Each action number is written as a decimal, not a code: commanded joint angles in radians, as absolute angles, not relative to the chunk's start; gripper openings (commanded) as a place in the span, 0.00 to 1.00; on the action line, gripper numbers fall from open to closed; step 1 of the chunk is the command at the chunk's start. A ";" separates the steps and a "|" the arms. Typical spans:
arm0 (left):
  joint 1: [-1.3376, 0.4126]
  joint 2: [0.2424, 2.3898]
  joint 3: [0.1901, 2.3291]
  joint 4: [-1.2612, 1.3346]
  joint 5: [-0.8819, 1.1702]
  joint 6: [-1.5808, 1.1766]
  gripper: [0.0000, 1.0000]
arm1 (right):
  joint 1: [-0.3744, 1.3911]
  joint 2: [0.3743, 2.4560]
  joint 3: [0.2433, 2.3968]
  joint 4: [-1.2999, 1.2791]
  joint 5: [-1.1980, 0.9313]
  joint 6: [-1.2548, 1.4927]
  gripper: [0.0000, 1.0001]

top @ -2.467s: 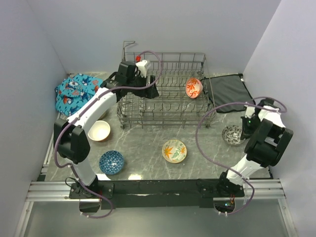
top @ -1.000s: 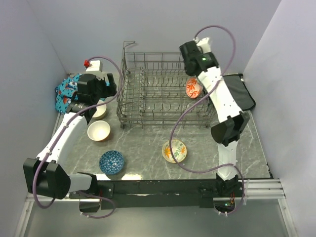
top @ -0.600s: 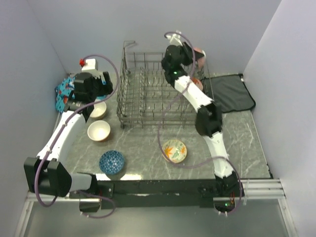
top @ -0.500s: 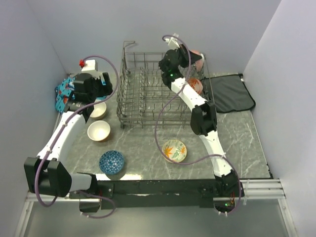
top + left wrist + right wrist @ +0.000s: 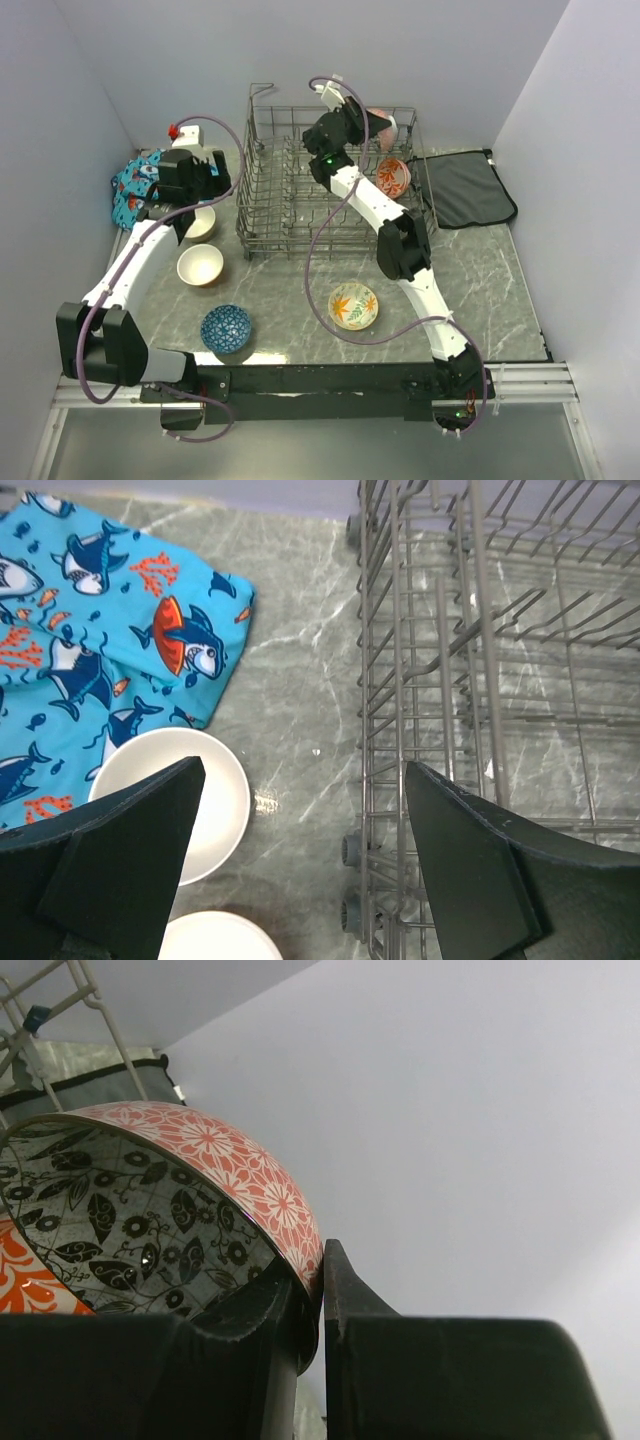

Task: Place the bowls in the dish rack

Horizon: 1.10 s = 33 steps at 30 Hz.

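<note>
My right gripper point(image 5: 368, 126) is shut on the rim of a bowl point(image 5: 190, 1185), orange-red flowered outside and black-and-white inside, held on edge above the back right of the dish rack point(image 5: 330, 190). An orange-red patterned bowl point(image 5: 393, 177) stands in the rack just below it. My left gripper point(image 5: 303, 770) hangs open and empty over the floor between a cream bowl point(image 5: 185, 800) and the rack's left wall point(image 5: 385, 700). On the table lie a second cream bowl point(image 5: 200, 265), a blue bowl point(image 5: 226, 328) and a leaf-patterned bowl point(image 5: 353, 305).
A blue shark-print cloth point(image 5: 140, 185) lies bunched at the left, touching the far cream bowl. A dark grey mat point(image 5: 470, 190) lies right of the rack. Grey walls close in on three sides. The arms' base rail runs along the near edge.
The right arm has swung leftward over the back of the rack, carrying the bowl with it. The left gripper has moved well left, off the rack, and stays open.
</note>
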State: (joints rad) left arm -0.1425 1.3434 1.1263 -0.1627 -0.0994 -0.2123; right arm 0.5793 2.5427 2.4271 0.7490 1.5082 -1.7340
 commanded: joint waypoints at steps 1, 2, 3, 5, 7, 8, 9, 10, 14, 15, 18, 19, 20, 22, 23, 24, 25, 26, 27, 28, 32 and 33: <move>-0.140 1.361 1.164 -0.146 -0.095 -0.235 0.89 | 0.552 2.554 2.487 0.854 1.758 -1.758 0.00; -0.140 1.361 1.163 -0.137 -0.100 -0.232 0.89 | 0.548 2.563 2.487 0.856 1.758 -1.759 0.00; -0.140 1.359 1.158 -0.132 -0.103 -0.232 0.89 | 0.545 2.571 2.490 0.854 1.758 -1.758 0.00; -0.141 1.365 1.158 -0.136 -0.107 -0.232 0.89 | 0.541 2.585 2.474 0.861 1.758 -1.763 0.00; -0.141 1.374 1.163 -0.147 -0.109 -0.232 0.89 | 0.541 2.583 2.436 0.888 1.759 -1.790 0.00; -0.141 1.381 1.166 -0.152 -0.109 -0.230 0.89 | 0.545 2.579 2.413 0.922 1.759 -1.796 0.00; -0.146 1.384 1.175 -0.169 -0.112 -0.227 0.89 | 0.545 2.573 2.393 0.936 1.759 -1.799 0.00; -0.150 1.397 1.183 -0.176 -0.112 -0.227 0.89 | 0.548 2.565 2.363 0.954 1.759 -1.799 0.00; -0.164 1.437 1.232 -0.218 -0.101 -0.225 0.88 | 0.560 2.589 2.390 1.018 1.759 -1.859 0.00; -0.166 1.454 1.239 -0.233 -0.095 -0.225 0.88 | 0.563 2.603 2.416 1.032 1.759 -1.876 0.00; -0.166 1.491 1.269 -0.255 -0.086 -0.224 0.88 | 0.571 2.597 2.390 1.124 1.759 -1.956 0.00; -0.166 1.500 1.278 -0.267 -0.081 -0.222 0.88 | 0.574 2.589 2.369 1.152 1.759 -1.971 0.00; -0.166 1.509 1.296 -0.275 -0.077 -0.219 0.88 | 0.578 2.582 2.344 1.167 1.759 -1.973 0.00; -0.166 1.534 1.311 -0.287 -0.068 -0.213 0.88 | 0.601 2.559 2.275 1.201 1.759 -1.977 0.00; -0.166 1.542 1.327 -0.293 -0.066 -0.210 0.88 | 0.607 2.554 2.255 1.200 1.759 -1.973 0.00; -0.166 1.554 1.331 -0.295 -0.067 -0.209 0.88 | 0.615 2.554 2.240 1.198 1.759 -1.968 0.00; -0.166 1.560 1.336 -0.295 -0.069 -0.207 0.88 | 0.626 2.556 2.237 1.189 1.761 -1.954 0.00; -0.166 1.565 1.341 -0.290 -0.081 -0.204 0.88 | 0.630 2.559 2.235 1.177 1.761 -1.944 0.00; -0.172 1.574 1.344 -0.287 -0.089 -0.203 0.88 | 0.632 2.562 2.237 1.166 1.761 -1.931 0.00; -0.173 1.577 1.347 -0.288 -0.094 -0.201 0.88 | 0.632 2.562 2.234 1.155 1.761 -1.916 0.00; -0.187 1.583 1.345 -0.278 -0.101 -0.189 0.88 | 0.626 2.568 2.210 1.154 1.763 -1.905 0.00; -0.189 1.589 1.347 -0.281 -0.100 -0.189 0.88 | 0.620 2.575 2.215 1.152 1.761 -1.899 0.00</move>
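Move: The right hand holds the pink bowl by its rim; its rack slot lies about 12 cm below, 2 cm back and 2 cm left. The orange bowl already racked sits 4 cm back, 5 cm right and 13 cm below. The open left hand has the farther white bowl about 8 cm left, 1 cm back, 20 cm below, and the nearer white bowl 11 cm closer to the base than that one. Right lowers the held pink bowl about 8 cm into the rack, ending left; open left sinks 5 cm, forward, tipping down. ##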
